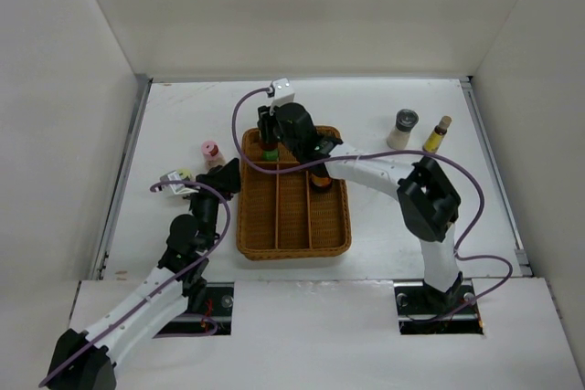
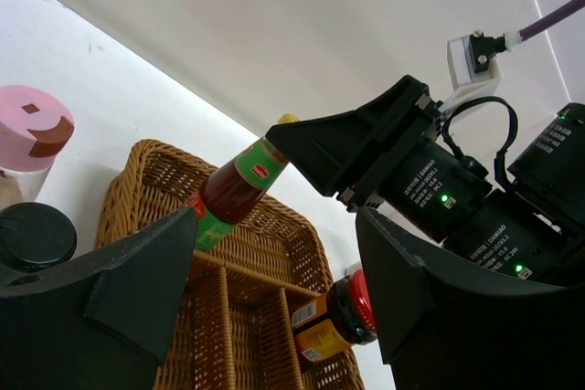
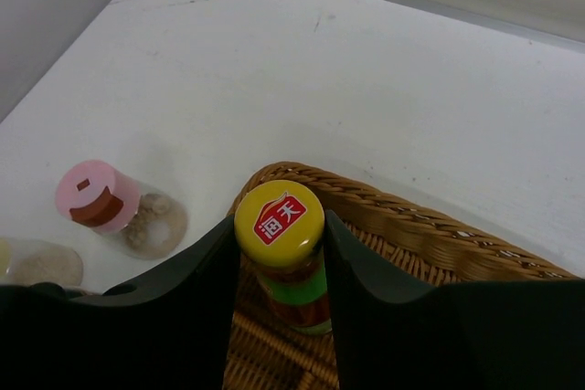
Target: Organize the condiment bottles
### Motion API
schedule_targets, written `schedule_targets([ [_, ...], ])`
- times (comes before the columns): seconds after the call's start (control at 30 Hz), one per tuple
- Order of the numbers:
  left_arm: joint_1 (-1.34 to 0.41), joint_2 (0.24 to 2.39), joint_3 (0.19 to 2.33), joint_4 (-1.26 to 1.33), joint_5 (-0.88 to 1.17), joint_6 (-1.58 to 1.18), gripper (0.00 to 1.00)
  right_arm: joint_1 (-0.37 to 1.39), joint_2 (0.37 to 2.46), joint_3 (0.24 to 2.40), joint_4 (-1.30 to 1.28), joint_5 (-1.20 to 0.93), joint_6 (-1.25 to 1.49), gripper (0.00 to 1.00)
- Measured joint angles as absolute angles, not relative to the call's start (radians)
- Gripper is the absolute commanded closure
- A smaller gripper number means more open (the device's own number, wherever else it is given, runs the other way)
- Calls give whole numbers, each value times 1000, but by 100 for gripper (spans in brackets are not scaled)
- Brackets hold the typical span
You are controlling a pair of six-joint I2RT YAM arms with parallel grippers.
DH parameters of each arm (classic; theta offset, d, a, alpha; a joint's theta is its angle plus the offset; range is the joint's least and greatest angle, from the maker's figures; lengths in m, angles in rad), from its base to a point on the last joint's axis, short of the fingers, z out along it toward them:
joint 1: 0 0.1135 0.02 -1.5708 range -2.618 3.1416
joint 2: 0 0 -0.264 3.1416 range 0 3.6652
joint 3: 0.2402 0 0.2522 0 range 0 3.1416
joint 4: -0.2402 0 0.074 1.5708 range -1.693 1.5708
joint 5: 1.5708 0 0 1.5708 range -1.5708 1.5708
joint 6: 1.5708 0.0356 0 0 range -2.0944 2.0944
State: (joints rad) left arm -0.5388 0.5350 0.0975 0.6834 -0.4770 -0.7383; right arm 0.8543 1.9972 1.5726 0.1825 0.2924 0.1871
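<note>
My right gripper (image 1: 269, 137) (image 3: 280, 224) is shut on the yellow cap of a red-sauce bottle with a green label (image 3: 294, 291) (image 2: 239, 191), held upright over the far left corner of the wicker tray (image 1: 292, 242). Its base is hidden. A red-capped jar (image 1: 322, 180) (image 2: 340, 315) stands upright in the tray. My left gripper (image 1: 226, 176) (image 2: 274, 253) stands open at the tray's left edge, holding nothing. A pink-capped jar (image 1: 212, 152) (image 3: 99, 198) and a pale-yellow-capped jar (image 1: 179, 177) stand left of the tray.
A grey-capped jar (image 1: 402, 128) and a slim tan-capped bottle (image 1: 437, 134) stand on the table at the far right. White walls enclose the table on three sides. The right arm (image 1: 384, 171) stretches across the tray's far right corner.
</note>
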Motion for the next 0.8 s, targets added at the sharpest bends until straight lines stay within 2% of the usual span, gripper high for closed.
schedule_targets([
  [0.1, -537, 535, 97, 683, -476, -740, 30, 857, 1996, 1565, 198, 293, 193, 41],
  [0.17, -537, 535, 97, 683, -474, -741, 30, 862, 1990, 1550, 211, 294, 202, 35],
  [0.6, -537, 561, 97, 683, -466, -745, 30, 878, 1924, 1502, 248, 318, 206, 21],
  [0.8, -537, 564, 97, 683, -463, -749, 30, 870, 1837, 1449, 251, 325, 204, 22],
])
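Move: Right between the right fingers is the sauce bottle, gripped by the neck at the left end of the tray's far compartment, its middle some 7 cm below the hand point. The red-capped jar stands about 12 cm to the right and 7 cm back, the pink-capped bottle roughly 13 cm left and 2 cm back, both around 11 cm lower than the hand. From the left hand the sauce bottle lies some 12 cm ahead, 9 cm right and 9 cm below. Letting go of the sauce bottle's neck, the right hand spreads its fingers and first eases back a centimetre or so at the same height. It then climbs clear of the cap by about 5 cm, still drawing slightly back and slipping some 2 cm to the right near the end, with a slight tilt of the wrist, fingers left wide open. ##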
